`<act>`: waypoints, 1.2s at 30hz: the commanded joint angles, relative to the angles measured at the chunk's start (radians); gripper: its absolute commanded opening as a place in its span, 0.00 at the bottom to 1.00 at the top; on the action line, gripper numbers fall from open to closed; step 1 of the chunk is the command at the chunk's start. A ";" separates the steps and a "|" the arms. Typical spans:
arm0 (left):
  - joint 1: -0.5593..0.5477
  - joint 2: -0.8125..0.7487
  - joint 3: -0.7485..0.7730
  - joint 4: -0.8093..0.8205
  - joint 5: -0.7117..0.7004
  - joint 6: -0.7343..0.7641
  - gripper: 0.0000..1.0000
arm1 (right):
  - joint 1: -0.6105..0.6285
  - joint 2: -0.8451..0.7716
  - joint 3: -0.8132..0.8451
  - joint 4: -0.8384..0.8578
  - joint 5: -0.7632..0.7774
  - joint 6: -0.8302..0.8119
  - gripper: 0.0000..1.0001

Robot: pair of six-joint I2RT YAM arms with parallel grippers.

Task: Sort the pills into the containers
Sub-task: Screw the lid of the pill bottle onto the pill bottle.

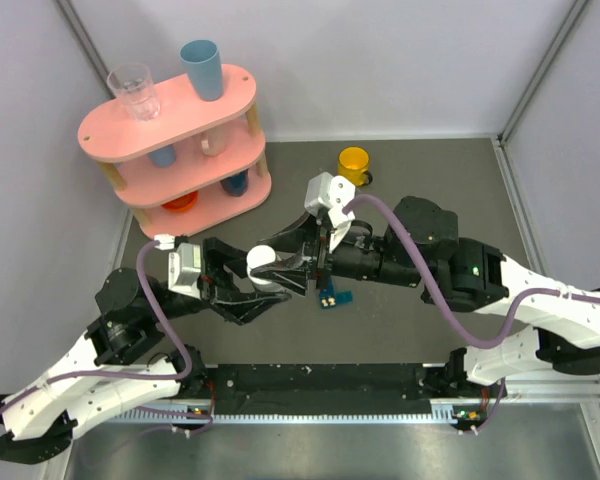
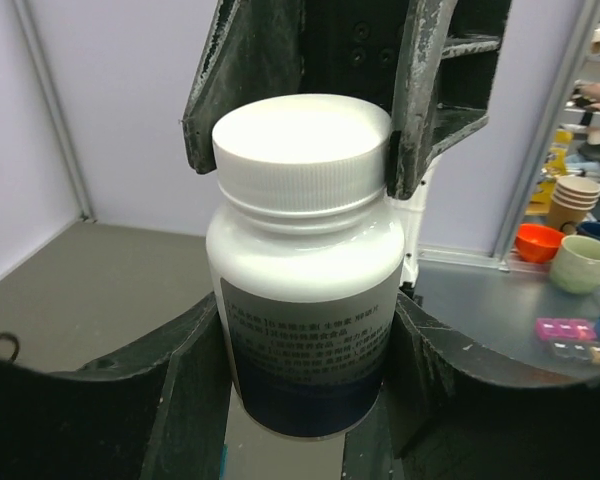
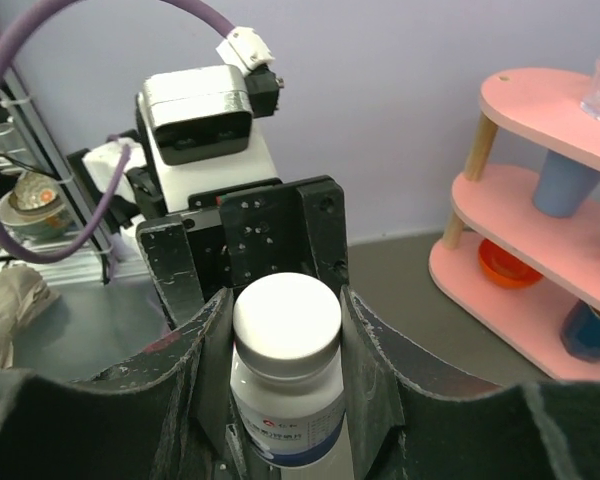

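Note:
A white capped bottle (image 1: 264, 266) with a grey and blue label is held above the table between both arms. My left gripper (image 2: 305, 400) is shut on the bottle's body (image 2: 305, 300), one finger on each side of the label. My right gripper (image 3: 286, 340) is shut on the white cap (image 3: 286, 315). In the left wrist view its fingers (image 2: 428, 100) clamp the cap (image 2: 302, 145) from above. The dark-teal containers (image 1: 336, 296) lie on the table just below and to the right of the bottle. No pills show in any view.
A pink three-tier shelf (image 1: 180, 130) stands at the back left, with a clear glass (image 1: 135, 90), a blue cup (image 1: 202, 68) and more cups on it. A yellow mug (image 1: 354, 162) stands at the back centre. Grey walls close in both sides.

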 commanded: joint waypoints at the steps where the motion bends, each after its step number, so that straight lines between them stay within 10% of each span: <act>1: 0.000 -0.018 0.091 0.003 -0.122 0.083 0.00 | 0.004 0.044 0.021 -0.198 0.095 0.024 0.00; 27: 0.000 -0.021 0.071 0.000 -0.349 0.134 0.00 | 0.004 0.238 0.191 -0.302 0.601 0.275 0.01; 36: 0.000 -0.018 0.060 0.001 -0.346 0.132 0.00 | 0.027 0.263 0.246 -0.329 0.629 0.223 0.42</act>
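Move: The left hand holds the pill bottle upright, its lid already set on top, some 4 cm straight above that hand's point. The right hand holds the lid, with the bottle's middle about 4 cm straight below its point. From the left hand, the blue pill box lies on the table about 15 cm ahead, 11 cm to the right and 42 cm below; the yellow mug stands about 45 cm ahead, 18 cm to the right and 39 cm below. Both hands carry the capped bottle forward together, about 8 cm, sinking some 3 cm over the first half, with the left hand also easing about 3 cm to its left. On the way they twist against each other about the bottle: the right, still pinching the lid, turns some 30 degrees clockwise and tips a little, while the left, keeping its grip on the body, turns about 25 degrees counter-clockwise, so that the fingers that faced each other swing round to slant forward, and both ease to a stop. ##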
